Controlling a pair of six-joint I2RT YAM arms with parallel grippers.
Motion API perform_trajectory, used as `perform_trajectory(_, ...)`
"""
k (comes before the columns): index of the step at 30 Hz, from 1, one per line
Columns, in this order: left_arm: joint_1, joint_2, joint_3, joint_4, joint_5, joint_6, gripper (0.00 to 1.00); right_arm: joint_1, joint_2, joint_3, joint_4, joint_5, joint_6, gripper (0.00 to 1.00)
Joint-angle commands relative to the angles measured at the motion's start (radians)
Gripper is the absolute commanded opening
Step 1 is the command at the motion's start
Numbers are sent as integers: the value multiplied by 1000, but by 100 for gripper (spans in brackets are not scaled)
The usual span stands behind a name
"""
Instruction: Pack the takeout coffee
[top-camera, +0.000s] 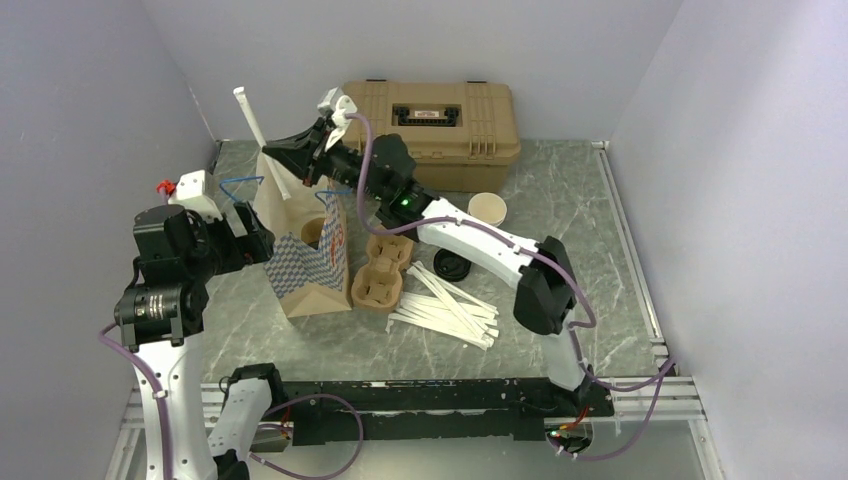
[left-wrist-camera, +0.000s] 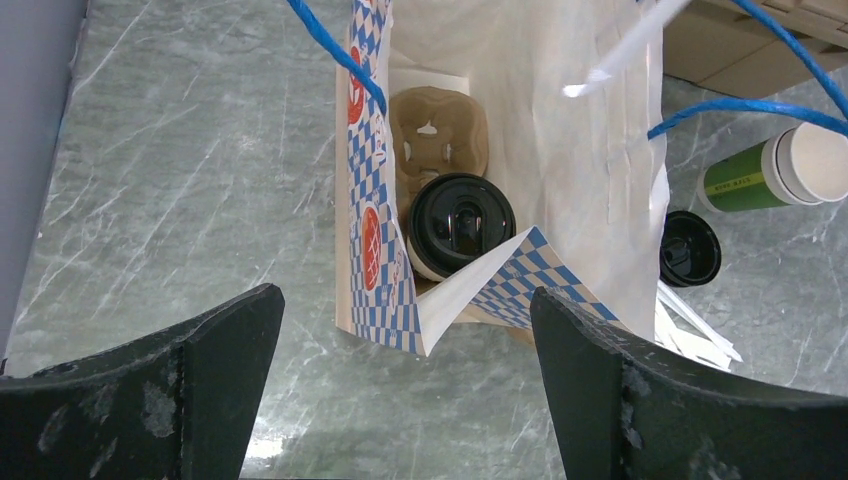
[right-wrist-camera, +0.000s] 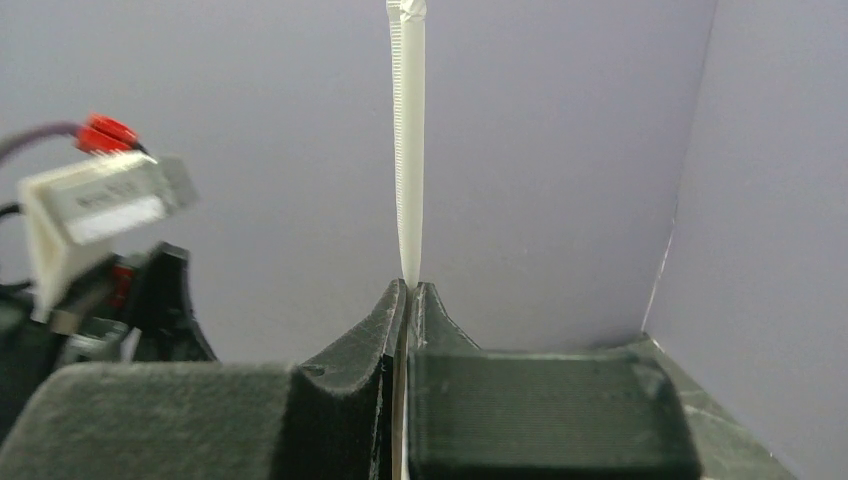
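Note:
The takeout coffee (left-wrist-camera: 462, 222), a tan cup with a round black lid, stands upright inside the open blue-checked paper bag (left-wrist-camera: 372, 250), in a pulp cup carrier (left-wrist-camera: 440, 135). My left gripper (left-wrist-camera: 405, 296) hangs open just above the bag's near corner, with nothing between its fingers. In the top view the left gripper (top-camera: 260, 247) is at the left side of the bag (top-camera: 310, 270). My right gripper (right-wrist-camera: 408, 286) is shut on a white wrapped straw (right-wrist-camera: 410, 150) that points upward. From above, the right gripper (top-camera: 283, 155) is over the bag's far side with the straw (top-camera: 252, 120).
A green paper cup (left-wrist-camera: 765, 175) and a loose black lid (left-wrist-camera: 690, 248) sit right of the bag. A second pulp carrier (top-camera: 380, 275) and several wrapped straws (top-camera: 445, 305) lie beside it. A tan toolbox (top-camera: 440, 120) stands at the back. Blue rope handles (left-wrist-camera: 335, 50) rise from the bag.

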Motion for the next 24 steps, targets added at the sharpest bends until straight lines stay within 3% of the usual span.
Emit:
perform_trajectory(1, -3, -10, 27, 0, -34, 12, 100, -13, 52, 51, 81, 18, -21, 1)
perform_trajectory(12, -9, -14, 13, 1, -38, 22, 100, -40, 183, 76, 104, 71, -18, 4)
perform_trajectory(24, -9, -11, 1, 7, -56, 27, 99, -55, 178, 54, 147, 61, -5, 59)
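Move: The right hand already pinches the white straw high over the open paper bag. The bag's middle lies about 25 cm below this hand, level with it ahead and some 2 cm to its right; the empty carrier on the table is about 16 cm to the right and 3 cm back, the toolbox roughly 25 cm ahead and 25 cm to the right. From the left hand the bag is some 8 cm ahead, 10 cm to the right. The right hand lowers the slanted straw into the mouth of the bag, sinking about 11 cm while reaching some 7 cm forward and drifting slightly left, its fingers still pointing left and a little upward as the wrist turns only a few degrees. Near the bottom of this stroke the shut fingers begin to part and end about half open, letting go of the straw as the hand all but stops above the bag's rim. ##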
